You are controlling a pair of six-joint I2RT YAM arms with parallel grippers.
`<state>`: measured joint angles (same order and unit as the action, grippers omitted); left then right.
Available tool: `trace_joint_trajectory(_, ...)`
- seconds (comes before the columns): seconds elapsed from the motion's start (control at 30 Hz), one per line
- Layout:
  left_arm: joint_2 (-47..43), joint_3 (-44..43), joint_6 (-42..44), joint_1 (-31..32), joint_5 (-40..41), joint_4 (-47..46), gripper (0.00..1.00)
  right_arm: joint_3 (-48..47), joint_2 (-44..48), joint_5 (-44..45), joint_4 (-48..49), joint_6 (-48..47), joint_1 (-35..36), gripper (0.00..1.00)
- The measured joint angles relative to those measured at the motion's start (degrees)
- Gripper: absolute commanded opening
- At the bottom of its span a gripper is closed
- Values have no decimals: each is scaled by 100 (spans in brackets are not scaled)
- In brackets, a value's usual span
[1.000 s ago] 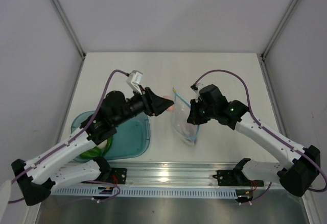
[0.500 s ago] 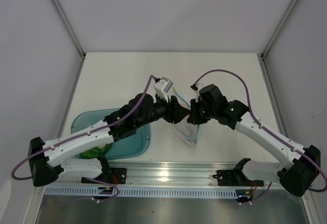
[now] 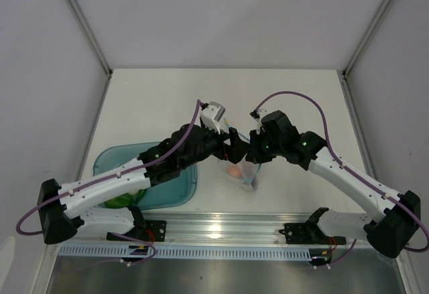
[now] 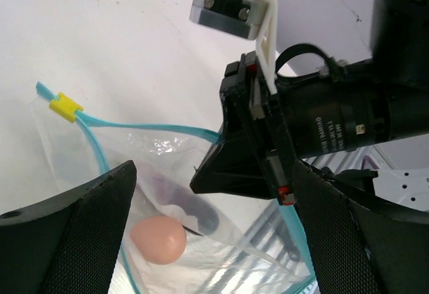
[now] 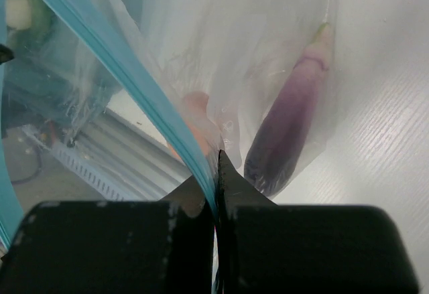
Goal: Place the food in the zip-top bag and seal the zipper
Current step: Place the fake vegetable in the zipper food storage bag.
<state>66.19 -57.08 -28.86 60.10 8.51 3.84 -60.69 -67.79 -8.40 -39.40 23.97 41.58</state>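
The zip-top bag (image 3: pixel 244 173) lies near the table's front middle with its mouth held open. My right gripper (image 3: pixel 255 155) is shut on the bag's light-blue zipper (image 5: pixel 134 86), pinching the mouth edge at its tips (image 5: pixel 218 167). My left gripper (image 3: pixel 234 148) is open just over the mouth, its mesh pads (image 4: pixel 74 234) wide apart and holding nothing. Inside the bag lie the small orange piece (image 4: pixel 158 239) and the purple eggplant (image 5: pixel 288 133). A yellow slider (image 4: pixel 65 106) sits at the zipper's far end. Green food (image 3: pixel 120 199) stays in the tray, partly hidden by the left arm.
The teal tray (image 3: pixel 179 188) stands at the front left, under the left arm. A metal rail (image 3: pixel 221 230) runs along the near edge, just in front of the bag. Grey walls close in the table on three sides.
The left arm moved a little right to the bag's mouth with the orange piece, then opened. The piece now lies inside the bag. The right gripper has kept its hold.
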Motion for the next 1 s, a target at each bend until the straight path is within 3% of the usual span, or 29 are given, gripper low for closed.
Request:
trace_joint_trajectory(0.27,-306,273,-7,9,330,63,99,0,2,0,0,0,0,0)
trace_joint_trajectory(0.57,-1279,529,-46,-118,1104,463,99,7,31,2,4,0,0,0)
trace_joint_trajectory(0.77,-1963,807,-765,-1274,1222,1191,99,37,50,0,4,-2,0,0)
trace_joint_trajectory(1.0,-2286,887,-2253,-2640,1679,2992,100,85,107,-2,7,-2,-11,0)
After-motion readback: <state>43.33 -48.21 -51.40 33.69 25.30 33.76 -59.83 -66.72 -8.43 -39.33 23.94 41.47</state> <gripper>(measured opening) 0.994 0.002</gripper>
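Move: From the empty left hand, open over the bag's mouth, the green pepper in the tray lies some 34 cm to the left, about 2 cm farther out and 26 cm down; the white ball is about 36 cm left and 2 cm back, and the big green vegetable 41 cm left and 6 cm back, both equally low. The pink food in the bag is roughly 24 cm below this hand and 2 cm ahead. From the right hand the pepper is about 38 cm left, 2 cm ahead and 16 cm down. With its fingers already wide and staying so, the left hand leaves the bag's mouth and sweeps some 23 cm left towards the tray of vegetables, slowly at first and then fast, with a small dip and rise before it sinks during the later part of the sweep. As it goes, the wrist swings about 50 degrees counter-clockwise so that the fingers turn from pointing across to the right to pointing outward, and tips them somewhat further down, while the right hand stays put and keeps the bag's blue rim pinched shut between its fingers. ##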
